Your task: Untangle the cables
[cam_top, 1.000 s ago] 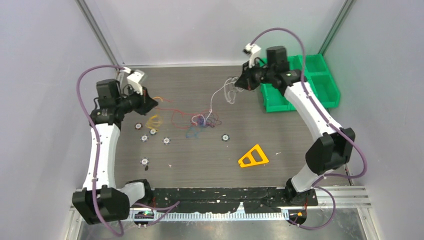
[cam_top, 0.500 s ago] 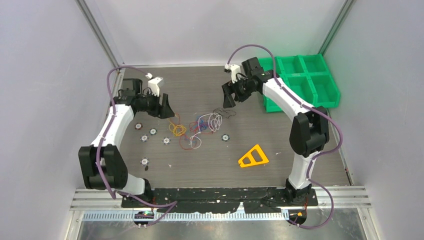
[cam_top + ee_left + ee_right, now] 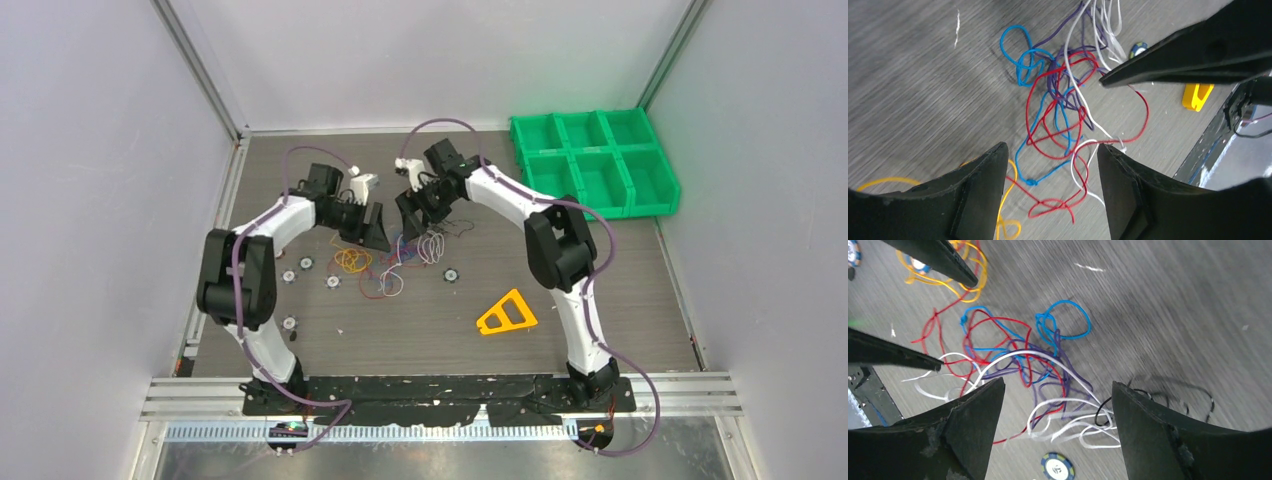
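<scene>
The cables (image 3: pixel 404 254) lie in one loose tangle on the dark table: red (image 3: pixel 1083 65), blue (image 3: pixel 1020 55), purple (image 3: pixel 1054 82), white (image 3: pixel 1068 402), a yellow-orange one (image 3: pixel 350 260) at the left and a thin black one (image 3: pixel 1168 390) at the right. My left gripper (image 3: pixel 375 232) hovers open over the tangle's left side, and its wrist view shows nothing between its jaws (image 3: pixel 1052 150). Just above the white loops my right gripper (image 3: pixel 410 215) also stands open and holds nothing (image 3: pixel 1057 385). The two grippers are close together, tips facing.
A green compartment bin (image 3: pixel 590 165) stands at the back right. An orange triangle piece (image 3: pixel 507 313) lies at the front right of the tangle. Small round chips (image 3: pixel 451 273) (image 3: pixel 305 264) are scattered around the cables; one (image 3: pixel 1057 467) lies under the right gripper.
Both grippers have opened and let go of the cables they pulled apart. The stretched cables dropped back into a heap, and both arms swung inward over it.
</scene>
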Controlling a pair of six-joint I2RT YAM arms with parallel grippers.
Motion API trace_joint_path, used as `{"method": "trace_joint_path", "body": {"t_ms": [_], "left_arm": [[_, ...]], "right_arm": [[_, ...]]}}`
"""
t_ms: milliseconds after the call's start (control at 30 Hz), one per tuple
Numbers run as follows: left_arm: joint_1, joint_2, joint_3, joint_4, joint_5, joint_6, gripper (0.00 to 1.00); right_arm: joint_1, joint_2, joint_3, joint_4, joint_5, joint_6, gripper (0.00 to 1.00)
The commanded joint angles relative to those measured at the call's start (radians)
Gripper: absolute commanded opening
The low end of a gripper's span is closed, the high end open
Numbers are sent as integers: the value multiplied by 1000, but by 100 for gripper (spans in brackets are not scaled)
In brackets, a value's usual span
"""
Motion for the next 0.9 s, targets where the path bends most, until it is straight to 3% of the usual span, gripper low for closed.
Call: {"method": "trace_joint_path", "body": {"t_ms": [0, 100, 167, 267, 300, 333, 400, 500, 667, 867], "left_arm": [[-36, 63, 24, 118, -24, -140, 66], [-42, 110, 18, 158, -31, -206, 63], [-50, 137, 17, 176, -20, -238, 62], [-65, 162, 8, 214, -23, -282, 62], [-68, 167, 8, 224, -23, -286, 60], [-69, 172, 5, 235, -9, -288, 52], [-69, 160, 4, 250, 14, -291, 24], [-52, 53, -18, 234, 36, -250, 0], [111, -235, -108, 194, 76, -181, 0], [359, -392, -100, 42, 129, -89, 0]], "right_arm": [[-7, 41, 40, 26, -61, 44, 83], [-1, 59, 1, 58, -70, 62, 76], [-2, 64, -22, 70, -74, 71, 59], [-10, 39, -49, 86, -109, 79, 23], [-14, 9, -57, 97, -140, 83, 17], [-15, -9, -77, 125, -154, 93, 8], [-15, -76, -101, 160, -196, 107, 6], [-26, -189, -126, 167, -213, 115, 5], [-136, -365, -194, 113, -109, 47, 5], [-288, -466, -278, 42, -63, -10, 5]]}}
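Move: For the left hand, the red cable lies about 5 cm down, 3 cm right and 1 cm ahead, with the yellow coil some 5 cm left and 3 cm back. Some 5 cm below the right hand, the purple cable is 1 cm back, straight below sideways; the white coil is about 6 cm right and 2 cm back, a poker chip 12 cm right and 9 cm back. Both hands dip about 5 cm, pinch red left and purple right, then rise some 15 cm, pulling apart. ##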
